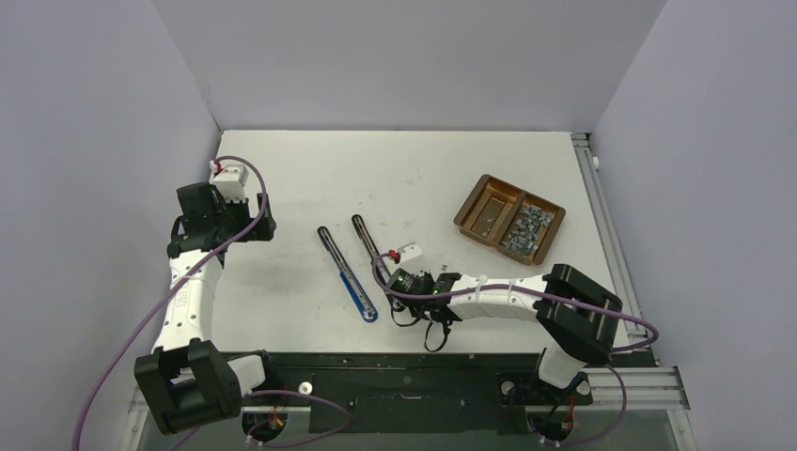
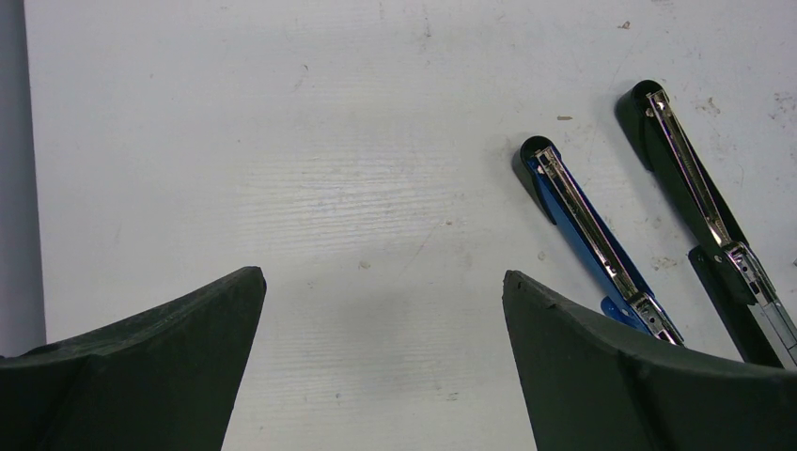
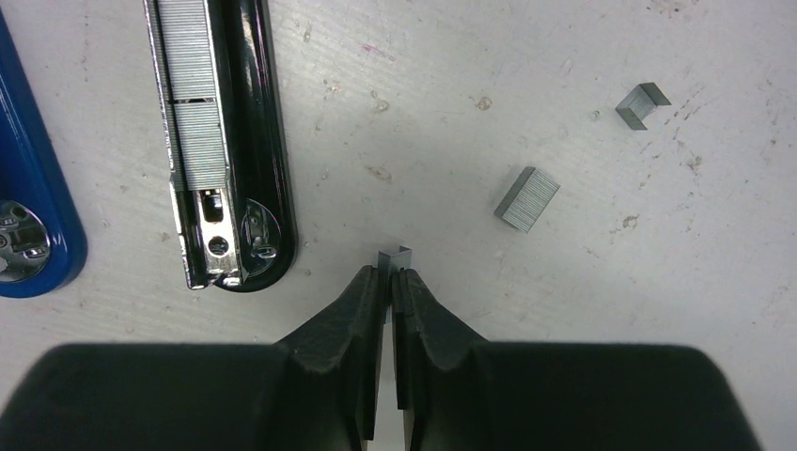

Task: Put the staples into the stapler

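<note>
Two staplers lie opened flat mid-table: a black stapler [image 1: 369, 246] [image 3: 246, 141] [image 2: 695, 193] and a blue stapler [image 1: 348, 274] [image 3: 33, 202] [image 2: 587, 235]. The black one's channel holds a row of staples [image 3: 193, 94]. My right gripper [image 1: 399, 284] [image 3: 390, 274] is low over the table by the black stapler's front end. It is shut on a tiny bit of staples [image 3: 397, 255] poking past its tips. Two loose staple blocks [image 3: 527, 198] [image 3: 643, 104] lie to its right. My left gripper [image 1: 226, 221] [image 2: 382, 275] hangs open and holds nothing, left of the staplers.
A brown two-compartment tray [image 1: 484, 209] stands at the back right, with several staple blocks [image 1: 526, 230] in its right half. Grey walls enclose the table on three sides. Purple cables loop off both arms.
</note>
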Tool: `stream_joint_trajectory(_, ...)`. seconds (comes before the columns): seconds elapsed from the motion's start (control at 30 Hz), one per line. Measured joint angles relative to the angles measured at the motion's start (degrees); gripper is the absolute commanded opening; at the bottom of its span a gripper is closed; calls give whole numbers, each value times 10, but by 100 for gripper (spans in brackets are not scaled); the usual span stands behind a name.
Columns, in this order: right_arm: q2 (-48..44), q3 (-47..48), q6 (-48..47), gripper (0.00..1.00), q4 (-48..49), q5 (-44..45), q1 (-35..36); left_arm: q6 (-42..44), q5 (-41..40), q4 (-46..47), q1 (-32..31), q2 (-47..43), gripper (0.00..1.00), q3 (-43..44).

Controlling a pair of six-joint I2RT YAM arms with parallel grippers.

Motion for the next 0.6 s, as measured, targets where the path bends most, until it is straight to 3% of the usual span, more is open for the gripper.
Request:
stream_joint_trajectory(0.3, 12, 9, 10, 27, -19, 31, 20, 0, 0, 0, 0, 0, 96, 0)
stream_joint_trajectory(0.6, 12, 47, 9, 37, -45, 33, 25, 0, 1, 0, 0, -1, 96, 0)
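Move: My right fingers are pinching a small staple strip right at the table top, so the spot where it goes down is directly beneath them. The open black stapler's middle is about 8 cm ahead and 8 cm to the left, with the blue stapler's middle around 6 cm ahead and 14 cm left. A loose strip lies some 4 cm ahead and 3 cm right. From my left hand, the pinched strip is roughly 14 cm back, 33 cm right and 15 cm below. I let go of the strip at the table: my right fingers spread to about a third open while the hand eases back and down by less than half a centimetre. Then I lift off about 1.5 cm, drifting some 1 cm left towards the black stapler, fingers still widening and pointing down. ##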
